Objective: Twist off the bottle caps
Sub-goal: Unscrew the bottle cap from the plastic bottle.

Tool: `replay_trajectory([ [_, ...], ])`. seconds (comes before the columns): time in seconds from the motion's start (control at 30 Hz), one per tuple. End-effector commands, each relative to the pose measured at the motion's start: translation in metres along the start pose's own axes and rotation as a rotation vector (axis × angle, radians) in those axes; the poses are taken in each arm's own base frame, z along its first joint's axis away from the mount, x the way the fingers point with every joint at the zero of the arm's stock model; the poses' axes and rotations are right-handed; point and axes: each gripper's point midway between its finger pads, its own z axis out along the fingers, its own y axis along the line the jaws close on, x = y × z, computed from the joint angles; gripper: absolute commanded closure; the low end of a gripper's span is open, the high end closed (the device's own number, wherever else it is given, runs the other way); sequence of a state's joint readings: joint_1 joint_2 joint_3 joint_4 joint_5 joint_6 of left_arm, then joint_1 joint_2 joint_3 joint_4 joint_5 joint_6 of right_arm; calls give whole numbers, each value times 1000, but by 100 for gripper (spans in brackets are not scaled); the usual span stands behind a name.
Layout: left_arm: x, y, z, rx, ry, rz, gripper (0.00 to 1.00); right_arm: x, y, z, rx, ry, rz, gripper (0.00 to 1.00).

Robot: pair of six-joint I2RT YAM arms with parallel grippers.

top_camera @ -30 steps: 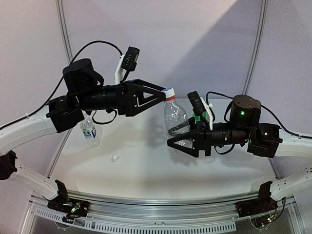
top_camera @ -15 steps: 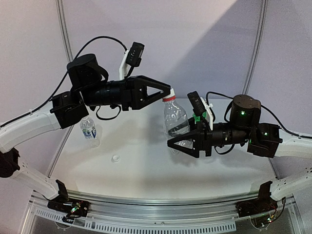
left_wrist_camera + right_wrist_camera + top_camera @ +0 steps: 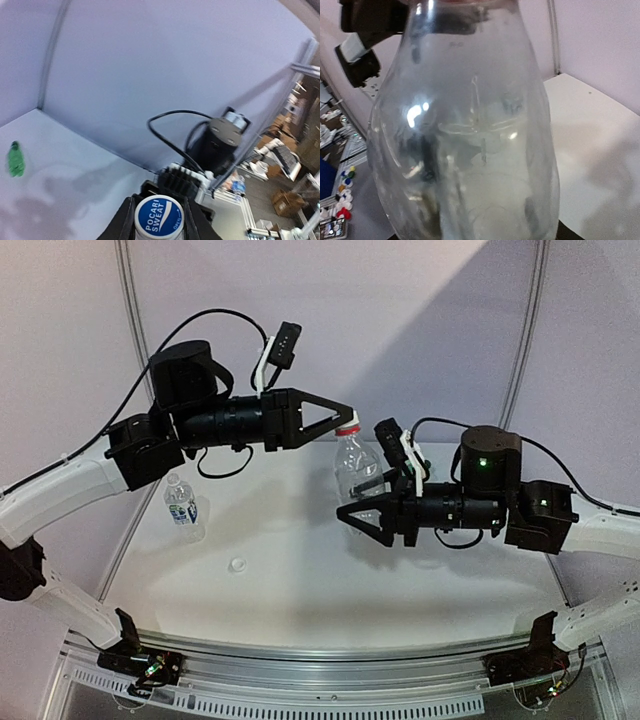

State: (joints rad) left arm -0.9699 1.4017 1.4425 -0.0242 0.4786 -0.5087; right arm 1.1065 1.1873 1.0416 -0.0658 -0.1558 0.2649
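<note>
A clear unlabelled bottle (image 3: pixel 357 465) is held upright in the air, my right gripper (image 3: pixel 362 508) shut round its lower body. In the right wrist view the bottle (image 3: pixel 465 140) fills the frame and hides the fingers. My left gripper (image 3: pixel 349 421) is shut on its white cap (image 3: pixel 347 429). The left wrist view shows that cap (image 3: pixel 159 218), blue-printed on top, pinched between both black fingers (image 3: pixel 119 226). A labelled bottle (image 3: pixel 182 506) stands at the table's left with its neck bare. A loose white cap (image 3: pixel 237 564) lies near it. A green bottle (image 3: pixel 15 159) lies far off on the table.
The white table (image 3: pixel 300 580) is backed by lilac walls with a metal upright (image 3: pixel 133 300) at the left corner. The right arm's motor housing (image 3: pixel 220 135) and cable sit just beyond the held bottle. An aluminium rail (image 3: pixel 330 652) runs along the near edge.
My left gripper has shut onto the cap of the held bottle, and its arm has moved back a little. The right arm has shifted slightly back with the bottle.
</note>
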Motion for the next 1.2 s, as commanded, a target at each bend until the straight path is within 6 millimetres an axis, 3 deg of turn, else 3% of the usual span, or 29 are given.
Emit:
replay_trajectory([
  [0.0, 43, 40, 9, -215, 144, -150, 82, 8, -67, 3, 382, 73, -57, 100],
  [0.13, 51, 69, 1, -397, 122, -253, 83, 5, -85, 5, 487, 70, -62, 100],
  [0.3, 56, 71, -1, -421, 118, -283, 79, 5, -86, 8, 486, 60, -54, 100],
  [0.6, 46, 60, 2, -355, 68, -274, 47, 5, -80, 2, 448, 18, -40, 100],
  [0.8, 29, 47, -2, -319, 14, -248, 32, 5, -78, -3, 441, -3, -37, 100],
  [1.0, 8, 31, -25, -315, -43, -147, 11, 2, -71, -15, 399, -49, -42, 100],
  [1.17, -7, -6, -45, -179, -90, -5, 1, -4, -30, -24, 167, -111, -87, 100],
])
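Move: The bottle cap is already pinched between the left fingers, practically at their hand point; the clear bottle hangs below, its middle about 10 cm lower, 2 cm back and 3 cm to the right. From the right hand gripping that bottle, the cap is some 12 cm above, 3 cm ahead and 3 cm left. On the table roughly 50 cm below the left hand, the loose cap lies about 8 cm ahead and 27 cm left, the green bottle some 40 cm ahead and 22 cm right. The cap, still pinched, is twisted counter-clockwise against the bottle as both hands swing together about 5 cm forward and down, the left wrist turning some 25 degrees counter-clockwise and tipping, the right turning clockwise with its grip kept. The left fingers then open wide, let go, and retreat up and left, while the right hand eases up and right. ##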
